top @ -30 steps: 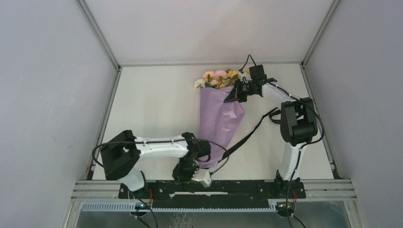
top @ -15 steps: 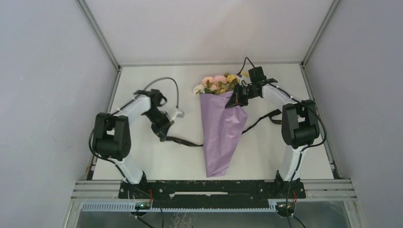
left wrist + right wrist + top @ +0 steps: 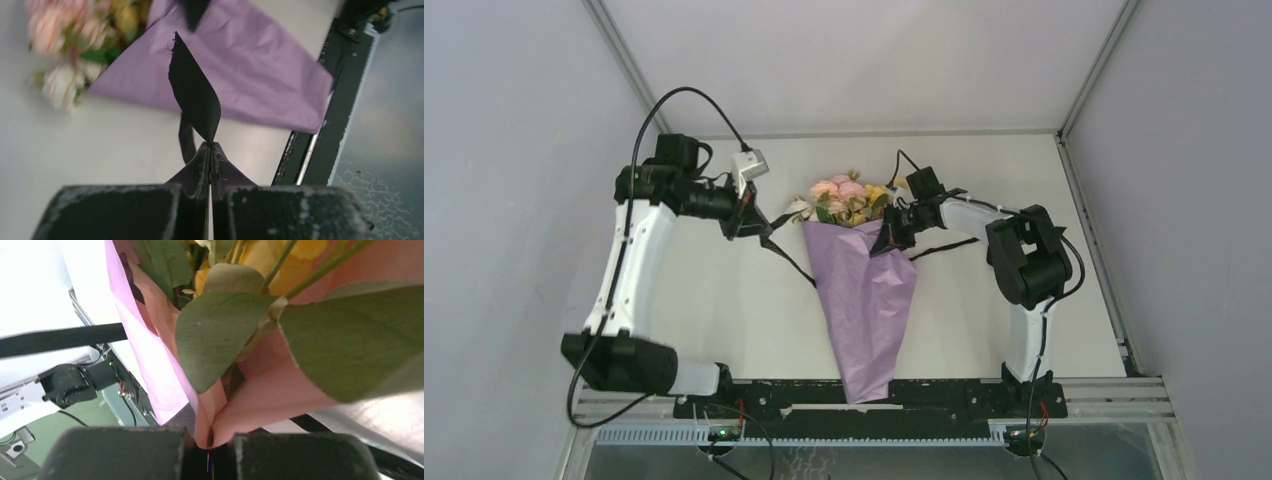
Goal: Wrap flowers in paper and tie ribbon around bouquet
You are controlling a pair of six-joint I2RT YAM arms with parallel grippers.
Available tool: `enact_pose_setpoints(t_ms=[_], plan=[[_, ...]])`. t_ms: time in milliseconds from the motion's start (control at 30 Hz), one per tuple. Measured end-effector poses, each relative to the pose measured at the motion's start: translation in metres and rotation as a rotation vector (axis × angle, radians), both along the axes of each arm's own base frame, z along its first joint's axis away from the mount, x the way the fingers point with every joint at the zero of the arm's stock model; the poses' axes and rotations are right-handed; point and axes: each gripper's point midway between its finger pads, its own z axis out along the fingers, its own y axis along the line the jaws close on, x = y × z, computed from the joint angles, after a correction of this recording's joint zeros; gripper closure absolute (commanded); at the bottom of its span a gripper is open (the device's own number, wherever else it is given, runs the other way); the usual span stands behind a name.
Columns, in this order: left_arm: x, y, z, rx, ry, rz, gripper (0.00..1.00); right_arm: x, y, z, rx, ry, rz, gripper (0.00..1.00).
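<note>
The bouquet lies on the table with the flowers (image 3: 839,198) toward the back and the lilac paper (image 3: 864,300) tapering in a cone to the near edge. My right gripper (image 3: 886,236) is shut on the paper's upper right rim, and a fold of paper (image 3: 165,360) is pinched between its fingers beside green leaves (image 3: 220,330). At the back left, my left gripper (image 3: 750,216) is shut on the black ribbon (image 3: 789,260), whose end (image 3: 195,95) stands up from the closed fingertips (image 3: 202,159). The ribbon runs under the cone and reappears on its right side (image 3: 944,245).
A black mounting rail (image 3: 944,392) runs along the near table edge, just under the cone's tip. Grey enclosure walls stand at left, right and back. A black cable (image 3: 684,100) loops above the left arm.
My left arm has swung from the near edge out to the back left, carrying the ribbon end. The bouquet, with the right gripper on it, has shifted left and toward the near edge.
</note>
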Motion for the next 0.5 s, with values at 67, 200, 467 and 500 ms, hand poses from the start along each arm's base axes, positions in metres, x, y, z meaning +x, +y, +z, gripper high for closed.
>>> enact_pose_setpoints(t_ms=[67,200,467,500], plan=[[-0.021,-0.024,0.022,-0.040,-0.057,-0.071,1.00,0.002,0.006,-0.005,0.009,0.000,-0.025,1.00],[-0.055,-0.080,0.025,-0.088,-0.064,-0.233,1.00,0.005,0.010,-0.018,0.011,0.010,-0.099,1.00],[-0.030,-0.156,-0.102,0.055,0.221,-0.236,1.00,0.015,0.017,-0.022,0.027,-0.009,-0.176,0.70],[-0.027,-0.162,-0.120,0.084,0.251,-0.232,1.00,0.016,0.017,-0.022,0.025,-0.014,-0.181,0.67]])
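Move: The paper-wrapped bouquet's waist lies about 17 cm to the right of the left gripper, which holds the ribbon's end, some 5 cm farther out and 21 cm lower. The flower heads are 15 cm ahead of that gripper and 14 cm right; the ribbon meets the paper's left edge 8 cm to its right, level with it. From the right gripper, already pinching the paper, the waist is about 3 cm left and slightly below, and the ribbon tail some 13 cm right. Swing the left gripper some 16 cm right across the bouquet, fingers shut on the ribbon, arching slightly up and back, then down to finish about 12 cm lower near the right gripper, wrist turning clockwise. Settle the right gripper about 2 cm down and slightly left and forward, turning it some 10 degrees clockwise, then part its fingers about a quarter at the paper fold. ##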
